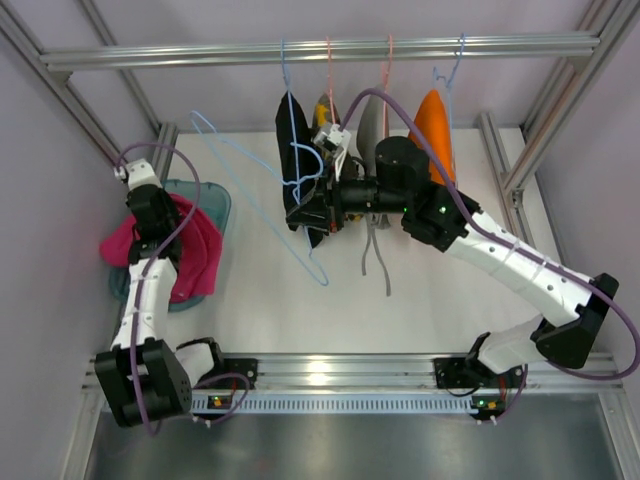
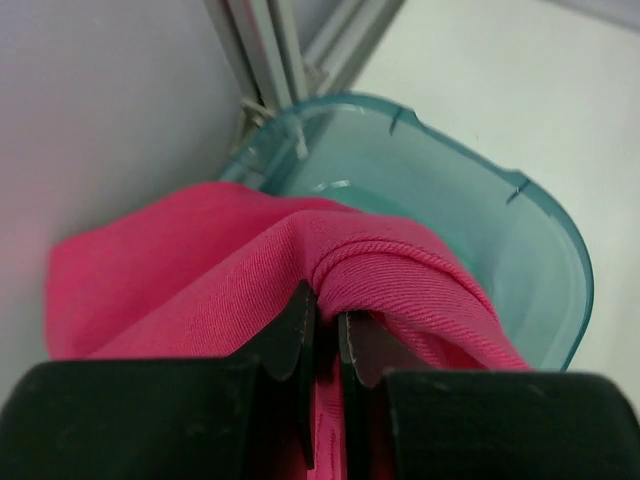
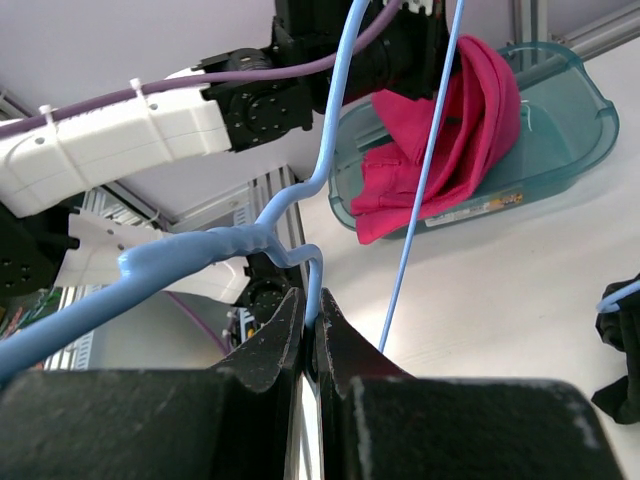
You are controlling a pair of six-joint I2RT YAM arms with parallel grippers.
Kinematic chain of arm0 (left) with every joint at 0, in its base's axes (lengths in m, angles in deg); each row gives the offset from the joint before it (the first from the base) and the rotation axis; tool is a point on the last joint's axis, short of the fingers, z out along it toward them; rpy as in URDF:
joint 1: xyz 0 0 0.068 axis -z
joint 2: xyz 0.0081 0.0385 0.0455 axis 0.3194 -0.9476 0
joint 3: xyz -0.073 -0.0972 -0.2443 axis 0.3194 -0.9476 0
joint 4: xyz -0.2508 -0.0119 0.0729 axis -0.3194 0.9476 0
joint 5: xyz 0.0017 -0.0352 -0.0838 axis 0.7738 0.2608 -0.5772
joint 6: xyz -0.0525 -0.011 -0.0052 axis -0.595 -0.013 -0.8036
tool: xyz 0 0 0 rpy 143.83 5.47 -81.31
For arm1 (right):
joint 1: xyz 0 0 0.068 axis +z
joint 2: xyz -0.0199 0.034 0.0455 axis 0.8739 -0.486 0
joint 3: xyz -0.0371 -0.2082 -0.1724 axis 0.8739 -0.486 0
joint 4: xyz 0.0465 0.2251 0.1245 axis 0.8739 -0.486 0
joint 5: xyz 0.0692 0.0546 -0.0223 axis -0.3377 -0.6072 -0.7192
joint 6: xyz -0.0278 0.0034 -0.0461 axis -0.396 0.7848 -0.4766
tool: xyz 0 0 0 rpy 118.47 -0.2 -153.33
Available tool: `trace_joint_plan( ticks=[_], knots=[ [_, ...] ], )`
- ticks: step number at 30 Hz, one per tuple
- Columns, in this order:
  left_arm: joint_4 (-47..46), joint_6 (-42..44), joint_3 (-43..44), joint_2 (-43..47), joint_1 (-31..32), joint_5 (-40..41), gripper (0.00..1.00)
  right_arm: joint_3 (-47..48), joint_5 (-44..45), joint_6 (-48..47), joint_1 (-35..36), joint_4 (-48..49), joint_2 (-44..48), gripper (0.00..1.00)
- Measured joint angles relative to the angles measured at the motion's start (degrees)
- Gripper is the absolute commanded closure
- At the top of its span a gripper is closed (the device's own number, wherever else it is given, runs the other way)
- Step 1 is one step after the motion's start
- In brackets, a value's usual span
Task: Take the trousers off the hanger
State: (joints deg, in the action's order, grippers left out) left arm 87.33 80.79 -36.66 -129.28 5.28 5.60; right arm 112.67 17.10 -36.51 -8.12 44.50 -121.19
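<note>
My left gripper [image 2: 328,310] is shut on a fold of the pink trousers [image 2: 200,270] and holds them over the teal bin [image 2: 480,220]. From above, the pink trousers [image 1: 190,250] drape over the rim of that bin [image 1: 218,200] at the left wall, below my left gripper [image 1: 160,240]. My right gripper [image 3: 312,305] is shut on the wire of a light blue hanger [image 3: 190,255]. In the top view this hanger [image 1: 300,240] slants across the table's middle from my right gripper [image 1: 305,205]. The black trousers [image 1: 291,150] hang just behind it.
A metal rail [image 1: 300,50] runs across the back with several hangers hooked on it. An orange garment [image 1: 437,130] and a grey one [image 1: 370,120] hang to the right of the black trousers. Frame posts stand at the table's corners.
</note>
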Motion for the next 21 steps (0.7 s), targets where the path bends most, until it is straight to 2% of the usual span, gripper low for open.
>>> trace_joint_plan(
  ticks=[3,6,10,13,16,17,19,20,21],
  knots=[
    [0.0,-1.4,-1.0,-2.7,0.0,-2.2,0.83,0.0,0.2,-0.2,-0.3,-0.8,0.5,1.0],
    [0.8,-2.3,-1.2,-3.8,0.1,-4.8,0.82,0.0,0.5,-0.2,-0.9,-1.0,0.8,1.0],
    [2.3,-3.0,-1.2,-5.0,0.2,-7.7,0.66,0.0,0.9,-0.1,-1.4,-1.0,0.9,1.0],
    [4.9,-3.2,-1.2,-7.1,0.2,-10.6,0.63,0.0,1.0,0.0,-1.4,-1.0,0.9,1.0],
    [7.9,-3.3,-1.1,-9.7,0.2,-14.2,0.56,0.0,1.1,0.0,-1.5,-1.0,0.9,1.0],
    [9.1,-3.5,-1.0,-10.3,0.2,-15.3,0.47,0.1,1.1,0.1,-1.5,-1.0,0.9,1.0],
    [11.8,-3.9,-0.6,-11.0,0.2,-17.2,0.37,0.2,1.1,0.5,-1.5,-1.0,0.9,1.0],
    [12.9,-4.2,-0.3,-10.9,0.2,-18.3,0.22,0.2,1.1,0.7,-1.5,-1.0,0.9,1.0],
    [13.9,-4.3,0.3,-10.5,0.2,-19.5,0.17,0.2,1.2,1.0,-1.5,-1.0,0.9,1.0]
  ],
)
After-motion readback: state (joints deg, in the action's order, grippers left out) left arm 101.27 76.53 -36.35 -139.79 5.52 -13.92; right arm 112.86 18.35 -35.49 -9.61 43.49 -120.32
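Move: My left hand holds the pink trousers over the teal basket. The basket's middle is about 17 cm below that hand, 4 cm back and sideways about level; the trousers' bulk lies some 12 cm below, 5 cm back and 2 cm to the right. The empty blue hanger is roughly 30 cm to the right, 6 cm back and 12 cm higher. From my right hand the basket lies about 39 cm left, 12 cm ahead and 35 cm down. I open my left fingers steadily from their pinch to about two-thirds wide, letting go of the pink trousers as I sink the hand some 11 cm into the basket and carry it about 7 cm right, the wrist rolling and tipping the fingertips down and to the right by roughly 30 degrees. My right hand keeps its grip on the blue hanger, almost still. ##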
